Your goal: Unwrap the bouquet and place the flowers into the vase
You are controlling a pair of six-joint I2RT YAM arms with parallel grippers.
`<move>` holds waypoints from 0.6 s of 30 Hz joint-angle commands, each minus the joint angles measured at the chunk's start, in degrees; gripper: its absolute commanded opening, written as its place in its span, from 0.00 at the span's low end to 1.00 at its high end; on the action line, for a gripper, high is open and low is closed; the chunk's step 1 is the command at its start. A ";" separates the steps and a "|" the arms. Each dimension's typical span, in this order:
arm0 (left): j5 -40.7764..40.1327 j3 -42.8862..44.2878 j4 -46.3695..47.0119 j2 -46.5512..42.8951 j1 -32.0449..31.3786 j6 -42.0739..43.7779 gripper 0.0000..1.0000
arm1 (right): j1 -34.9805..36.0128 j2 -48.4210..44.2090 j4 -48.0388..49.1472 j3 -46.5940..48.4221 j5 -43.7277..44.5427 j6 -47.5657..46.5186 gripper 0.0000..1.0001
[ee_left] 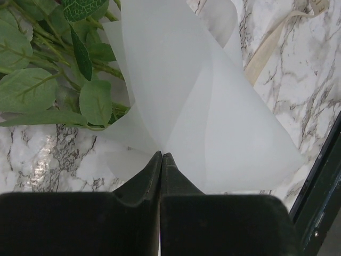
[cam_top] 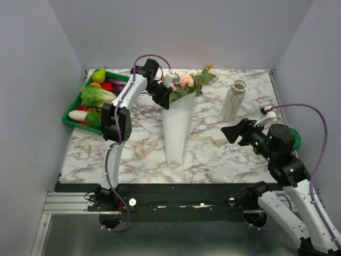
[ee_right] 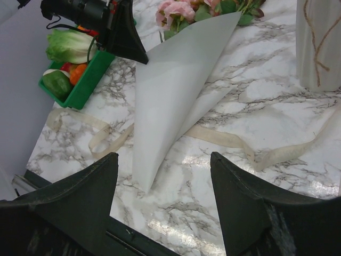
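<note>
The bouquet's white paper cone lies on the marble table with its tip toward the near edge. Pink and peach flowers and green leaves stick out of its far end. The cream ribbon lies loose and untied on the table under the cone. My left gripper is shut on the cone's upper left paper edge; in the left wrist view its jaws meet at the paper, with leaves beside it. The cream vase stands upright to the right. My right gripper hovers open and empty near the vase, and its wrist view shows the cone and the vase.
A green tray of toy vegetables sits at the far left, also seen in the right wrist view. A dark green pouch shows behind my right arm. The ribbon trails across the table toward both sides.
</note>
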 commanded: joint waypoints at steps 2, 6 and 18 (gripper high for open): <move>1.15 3.51 -3.47 -3.14 -0.15 -1.27 0.07 | -0.07 0.00 0.81 0.11 -1.43 0.27 0.77; 2.82 6.07 -5.68 -5.51 -0.33 -2.77 0.07 | -0.07 0.18 0.99 0.12 -1.52 0.26 0.77; -0.69 2.47 -7.70 -14.57 -5.15 -8.65 0.07 | -0.07 -1.40 0.46 -0.32 -1.61 0.44 0.77</move>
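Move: The paper wrap, its near-left edge already pinched in the left fingers, has its middle about 8 cm back, 5 cm to the right and 6 cm below that hand. The pink roses lie some 15 cm ahead and 6 cm right; the vase stands roughly level with the hand, 32 cm to its right; a ribbon loop lies 15 cm back, 12 cm left. From the right hand the wrap is about 17 cm ahead, 21 cm left, 21 cm below. The paper wrap is drawn upwards by the left hand, whose shut fingers keep their pinch on its edge: slowly at first, then quickly, about 10 cm up, easing back some 3 cm away from the roses late in the lift. The wrist tilts only slightly. ##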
